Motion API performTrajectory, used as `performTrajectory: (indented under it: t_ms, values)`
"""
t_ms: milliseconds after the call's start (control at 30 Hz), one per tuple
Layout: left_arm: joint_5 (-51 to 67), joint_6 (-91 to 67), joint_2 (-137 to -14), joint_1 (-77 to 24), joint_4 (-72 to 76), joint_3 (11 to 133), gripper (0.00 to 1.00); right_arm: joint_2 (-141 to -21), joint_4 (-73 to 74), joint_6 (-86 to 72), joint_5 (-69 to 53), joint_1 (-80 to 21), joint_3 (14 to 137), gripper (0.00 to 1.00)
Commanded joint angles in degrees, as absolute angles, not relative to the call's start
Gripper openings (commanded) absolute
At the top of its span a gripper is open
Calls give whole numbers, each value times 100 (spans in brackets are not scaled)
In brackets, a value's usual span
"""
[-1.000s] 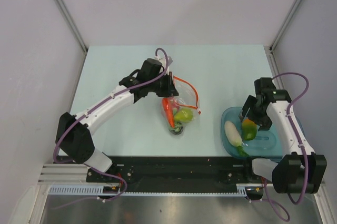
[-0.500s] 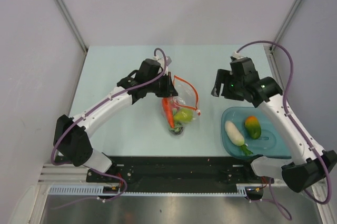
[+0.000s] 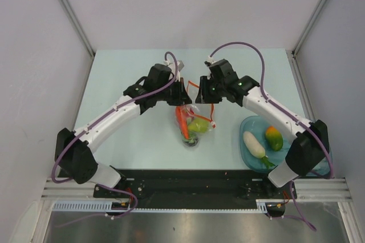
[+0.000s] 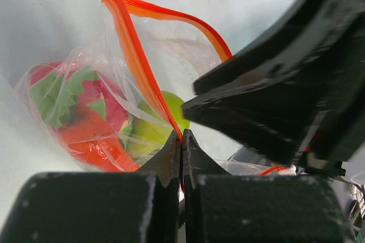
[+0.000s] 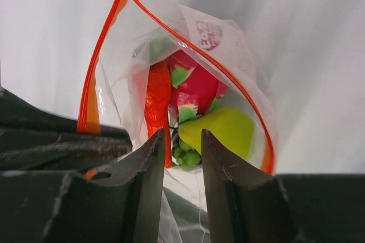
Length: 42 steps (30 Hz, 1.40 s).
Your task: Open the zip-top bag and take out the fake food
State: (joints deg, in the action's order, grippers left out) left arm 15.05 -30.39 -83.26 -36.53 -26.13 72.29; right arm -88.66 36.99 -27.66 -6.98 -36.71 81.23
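The zip-top bag (image 3: pixel 204 109) hangs at mid-table with its red-orange zip strip (image 4: pixel 137 55) spread into an open mouth. My left gripper (image 3: pixel 182 91) is shut on the strip's left side (image 4: pixel 181 138). Inside lie an orange carrot (image 5: pixel 158 100), a pink-red dragon fruit (image 5: pixel 197 86), a green fruit (image 5: pixel 225 129) and a small dark-green piece (image 5: pixel 187 156). My right gripper (image 3: pixel 200 96) hovers at the bag's mouth, its jaws (image 5: pixel 182 134) narrowly open, with nothing in the gap. A white radish (image 3: pixel 252 144) and an orange-green fruit (image 3: pixel 274 138) rest in the tray.
A teal translucent tray (image 3: pixel 288 160) stands at the near right of the table. The two wrists are close together above the bag. Grey walls close in the table at the back and on both sides.
My right arm swung left from the teal tray to the bag's mouth, and its jaws narrowed. The left gripper kept its hold on the zip strip with little movement.
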Motion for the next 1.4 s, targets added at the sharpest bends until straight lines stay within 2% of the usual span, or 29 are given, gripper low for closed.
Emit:
performTrajectory:
  t_ms: [0,200,533,633,667,800,933,1367]
  values:
    - [1494,-2979,-8033,-3691,-2540,7172,0,-9193,3322,-2786,-1037,-3832,8192,36]
    - [1512,-2997,-8024,-3691,-2514,7111,0,-9387,3463,-2698,-941,-3964,7928,38]
    - [1556,-3006,-8051,-3683,-2487,7093,0,-9316,3726,-2531,-484,-4140,7322,53]
    - [1547,-3006,-8033,-3691,-2496,7040,0,-9299,3735,-2479,-457,-4183,7155,66]
    - [1547,-3015,-8025,-3683,-2479,7031,0,-9299,3701,-2479,-448,-4192,7111,74]
    - [1564,-3023,-8016,-3683,-2487,6970,0,-9342,3490,-2426,-440,-4254,6926,86]
    - [1582,-3041,-8024,-3683,-2470,6952,0,-9553,3332,-2373,-413,-4306,6847,90]
    - [1547,-2988,-7989,-3683,-2522,6873,0,-10019,2637,-2153,-88,-4544,6583,91]
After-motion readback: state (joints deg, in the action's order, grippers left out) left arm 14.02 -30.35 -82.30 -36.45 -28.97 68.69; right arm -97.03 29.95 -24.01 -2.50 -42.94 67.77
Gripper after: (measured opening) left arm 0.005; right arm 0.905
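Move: The right hand hovers over the open mouth of the bag with the yellow-green pear nearly beneath it: about 16 cm down and 3 cm back. The carrot lies some 7 cm to this hand's left, 1 cm back; the red fruit is 3 cm ahead and 3 cm left, and the green bunch 8 cm back and 3 cm left, all similarly low. From the left hand, which already pinches the rim, the pear is 3 cm back, 5 cm right and 17 cm below. Down into the bag mouth, towards the pear, the right hand sinks about 13 cm, first edging 2 cm left, then drawing back some 4 cm as it returns right. It rolls roughly 15 degrees, left side dropping, and its part-open fingers spread nearly wide, coming up against the bag's film and rim. The left hand keeps its pinch on the rim and follows down about 3 cm. ##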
